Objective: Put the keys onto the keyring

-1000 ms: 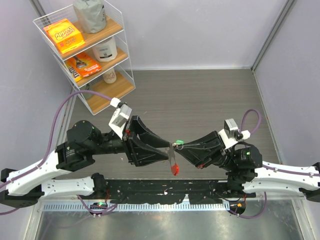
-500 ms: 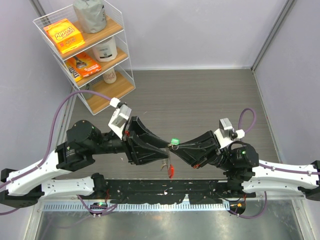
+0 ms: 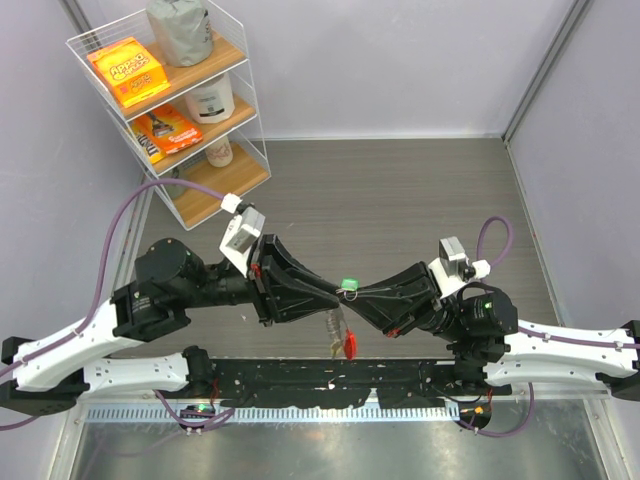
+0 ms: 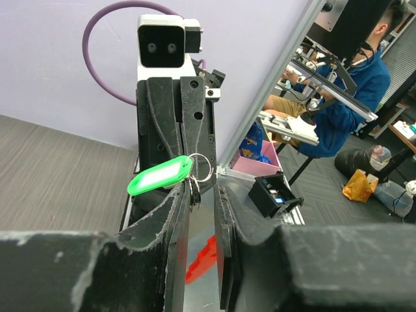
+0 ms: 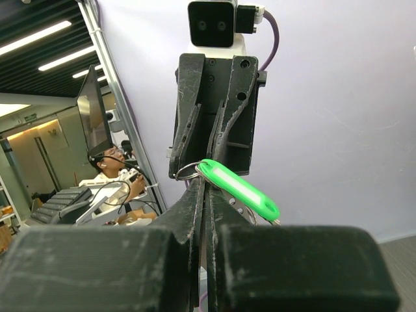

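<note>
Both arms meet tip to tip above the table. My right gripper [image 3: 352,297] [image 5: 207,185] is shut, pinching the silver split ring [image 5: 187,171] of the green-headed key [image 3: 348,284] [image 5: 237,188] [image 4: 161,175]. Facing it, my left gripper [image 3: 333,297] [image 4: 203,192] has its jaws a narrow gap apart, with small metal pieces hanging just at its left fingertip. The keyring's red loop [image 3: 349,343] [image 4: 201,259] dangles on silvery chain [image 3: 333,325] below the meeting point and shows through the left jaws' gap.
A white wire shelf rack [image 3: 165,100] with boxes and jars stands at the back left. A black rail [image 3: 330,385] runs along the near edge between the arm bases. Metal frame posts border the grey table.
The left jaws have narrowed. The right gripper moved a little left toward it. The red loop swung slightly under them.
</note>
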You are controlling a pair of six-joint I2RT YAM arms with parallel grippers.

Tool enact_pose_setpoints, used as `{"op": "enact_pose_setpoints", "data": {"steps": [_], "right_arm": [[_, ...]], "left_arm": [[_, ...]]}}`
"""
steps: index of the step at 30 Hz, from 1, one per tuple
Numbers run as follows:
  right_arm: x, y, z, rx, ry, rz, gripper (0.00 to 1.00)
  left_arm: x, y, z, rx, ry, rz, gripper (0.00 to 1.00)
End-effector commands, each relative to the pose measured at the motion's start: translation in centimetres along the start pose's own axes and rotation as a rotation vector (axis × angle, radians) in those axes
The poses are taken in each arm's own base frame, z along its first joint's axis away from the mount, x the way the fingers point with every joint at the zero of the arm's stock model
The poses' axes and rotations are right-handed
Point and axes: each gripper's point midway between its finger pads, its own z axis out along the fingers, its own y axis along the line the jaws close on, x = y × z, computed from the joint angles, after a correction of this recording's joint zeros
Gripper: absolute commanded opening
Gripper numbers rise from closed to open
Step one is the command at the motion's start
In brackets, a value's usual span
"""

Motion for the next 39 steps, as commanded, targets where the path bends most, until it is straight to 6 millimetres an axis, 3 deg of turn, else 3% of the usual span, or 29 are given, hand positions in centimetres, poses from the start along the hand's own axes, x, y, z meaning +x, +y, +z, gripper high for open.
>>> {"op": "enact_pose_setpoints", "data": {"steps": [1, 10, 18, 23, 26, 31, 36, 39], "right_arm": [[-3.4, 0.8, 1.1, -0.008, -0.105, -0.037, 0.06], [-3.0, 0.8, 1.1, -0.008, -0.097, -0.062, 0.06], [-2.4, 0.7, 1.1, -0.005, -0.054, -0.099, 0.06], [-1.5, 1.1, 0.8, -0.023, 0.019, -0.120, 0.26], [-1.3, 0.9, 0.0, -0.013, 0.042, -0.123, 0.37], [-0.2, 0.3, -1.9, 0.020, 0.117, -0.124, 0.41], [-0.8, 0.0, -3.7, 0.053, 0.166, -0.170, 0.43], [-1.4, -1.8, -4.8, 0.161, 0.195, -0.226, 0.43]], "left_arm": [[-1.5, -0.3, 0.0, -0.008, -0.026, 0.031, 0.24], [-1.1, 1.1, -0.1, -0.082, -0.009, 0.044, 0.00], [-1.1, 1.9, -0.7, -0.129, -0.011, 0.079, 0.00], [-1.2, 2.2, -0.7, -0.144, -0.002, 0.097, 0.00], [-1.2, 2.2, -0.8, -0.149, 0.006, 0.105, 0.00], [-1.0, 2.4, -0.9, -0.159, 0.023, 0.118, 0.00], [-1.0, 2.3, -0.9, -0.154, 0.035, 0.124, 0.00], [-0.8, 2.1, -0.8, -0.139, 0.053, 0.128, 0.00]]}}
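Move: The keyring, pinched in the right fingertips, is at the left hand's open tips, about 1 cm ahead and 1 cm to their right, level. Its green tag lies some 2 cm ahead and 1 cm right of the left hand, 1 cm above. The red piece hangs roughly 8 cm below the left hand, 1 cm back and 1 cm to its right. From the right hand, the keyring is right at the fingertips. Left fingers pinch the keyring, easing forward, then down about 3 cm; right hand opens, withdraws right and down. ##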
